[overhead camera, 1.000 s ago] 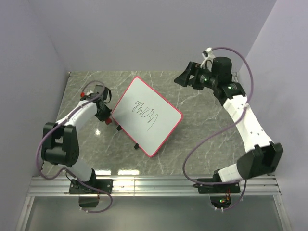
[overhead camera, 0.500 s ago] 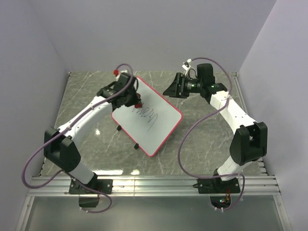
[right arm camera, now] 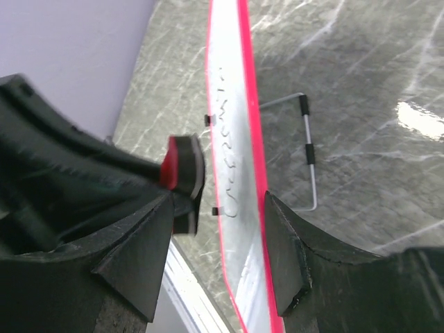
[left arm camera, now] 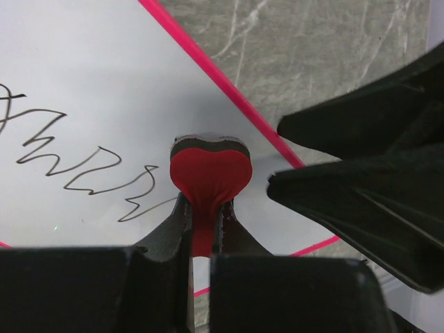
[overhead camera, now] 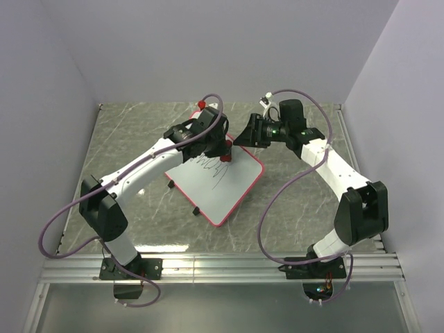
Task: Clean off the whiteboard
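Note:
The whiteboard [overhead camera: 220,187] lies tilted on the marble table, with black scribbles [overhead camera: 211,166] near its middle. My left gripper [overhead camera: 223,149] is shut on a red-and-black eraser [left arm camera: 208,172], which hovers over the board [left arm camera: 90,83] just right of the scribbles [left arm camera: 76,163]. My right gripper [overhead camera: 241,139] is at the board's far right edge. In the right wrist view its jaws straddle that edge [right arm camera: 232,159]: the right finger [right arm camera: 291,257] is against the red frame and the left finger [right arm camera: 132,257] stands apart. The eraser [right arm camera: 182,170] hovers by the board face there.
The right gripper's black fingers [left arm camera: 368,201] sit close beside the eraser. A wire stand [right arm camera: 310,156] shows behind the board. Two black clips [overhead camera: 196,210] sit on the board's near-left edge. Walls enclose the grey marble table [overhead camera: 298,201], with a metal rail [overhead camera: 222,267] in front.
My left arm swept from the board's left side across to its upper right, carrying the eraser. My right gripper moved left onto the board's far edge and its jaws narrowed.

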### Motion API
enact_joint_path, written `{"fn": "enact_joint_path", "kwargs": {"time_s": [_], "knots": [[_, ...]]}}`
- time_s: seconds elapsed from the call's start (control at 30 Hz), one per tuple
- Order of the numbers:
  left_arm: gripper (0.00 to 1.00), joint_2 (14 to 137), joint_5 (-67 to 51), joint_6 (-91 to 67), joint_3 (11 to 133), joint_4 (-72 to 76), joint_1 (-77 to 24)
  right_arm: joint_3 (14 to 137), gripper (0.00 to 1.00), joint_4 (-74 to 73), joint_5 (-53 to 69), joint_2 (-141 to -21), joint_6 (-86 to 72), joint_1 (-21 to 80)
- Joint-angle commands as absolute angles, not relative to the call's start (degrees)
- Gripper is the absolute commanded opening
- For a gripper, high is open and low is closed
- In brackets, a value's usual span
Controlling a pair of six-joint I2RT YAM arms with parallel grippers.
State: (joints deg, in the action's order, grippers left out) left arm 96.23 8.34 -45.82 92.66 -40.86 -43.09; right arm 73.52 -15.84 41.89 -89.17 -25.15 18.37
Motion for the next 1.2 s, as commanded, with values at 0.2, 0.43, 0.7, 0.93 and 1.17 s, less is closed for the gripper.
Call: {"fn": "enact_joint_path", "kwargs": {"time_s": [0.2,0.43,0.7,0.93,1.17], "knots": [[0.00,93.17,7.91,-44.82,92.90,-41.66,-44.73,73.83,0.60,-18.11,39.11,-88.07,-22.85,19.25],[0.00,91.58,7.03,-45.09,89.21,-39.82,-45.17,73.74,0.40,-18.19,39.99,-88.42,-23.29,19.25],[0.00,91.76,5.71,-45.17,84.03,-36.83,-47.28,71.46,0.18,-18.46,40.96,-87.28,-21.97,20.48],[0.00,92.02,6.15,-46.23,79.73,-33.66,-48.08,69.35,0.01,-17.93,40.87,-86.49,-21.88,20.65],[0.00,89.31,10.11,-48.25,69.19,-30.77,-45.80,69.61,0.00,-18.63,40.61,-86.31,-21.18,20.74]]}}
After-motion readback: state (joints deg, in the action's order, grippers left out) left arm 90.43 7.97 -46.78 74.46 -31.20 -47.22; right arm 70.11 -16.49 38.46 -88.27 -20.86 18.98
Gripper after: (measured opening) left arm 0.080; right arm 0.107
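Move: The left hand holds the eraser off the tilted whiteboard's face; the middle of the scribble lies roughly 5 cm to its left, 3 cm back and 10 cm below, and the board's raised edge about 5 cm to its right, level ahead and 2 cm lower. For the right hand, that edge is right beneath its open fingers, some 2 cm down; the eraser is about 5 cm left and 1 cm back, and the scribble about 10 cm left, 5 cm back and 11 cm below. Down and back goes the left hand, about 6 cm lower and 5 cm nearer its base, slowly at first, bringing the still-pinched eraser up to the board's face beside the right end of the scribble. Meanwhile the right hand sinks some 2.5 cm and closes its fingers from over half open to nearly shut, pinching the board's raised edge between them. ##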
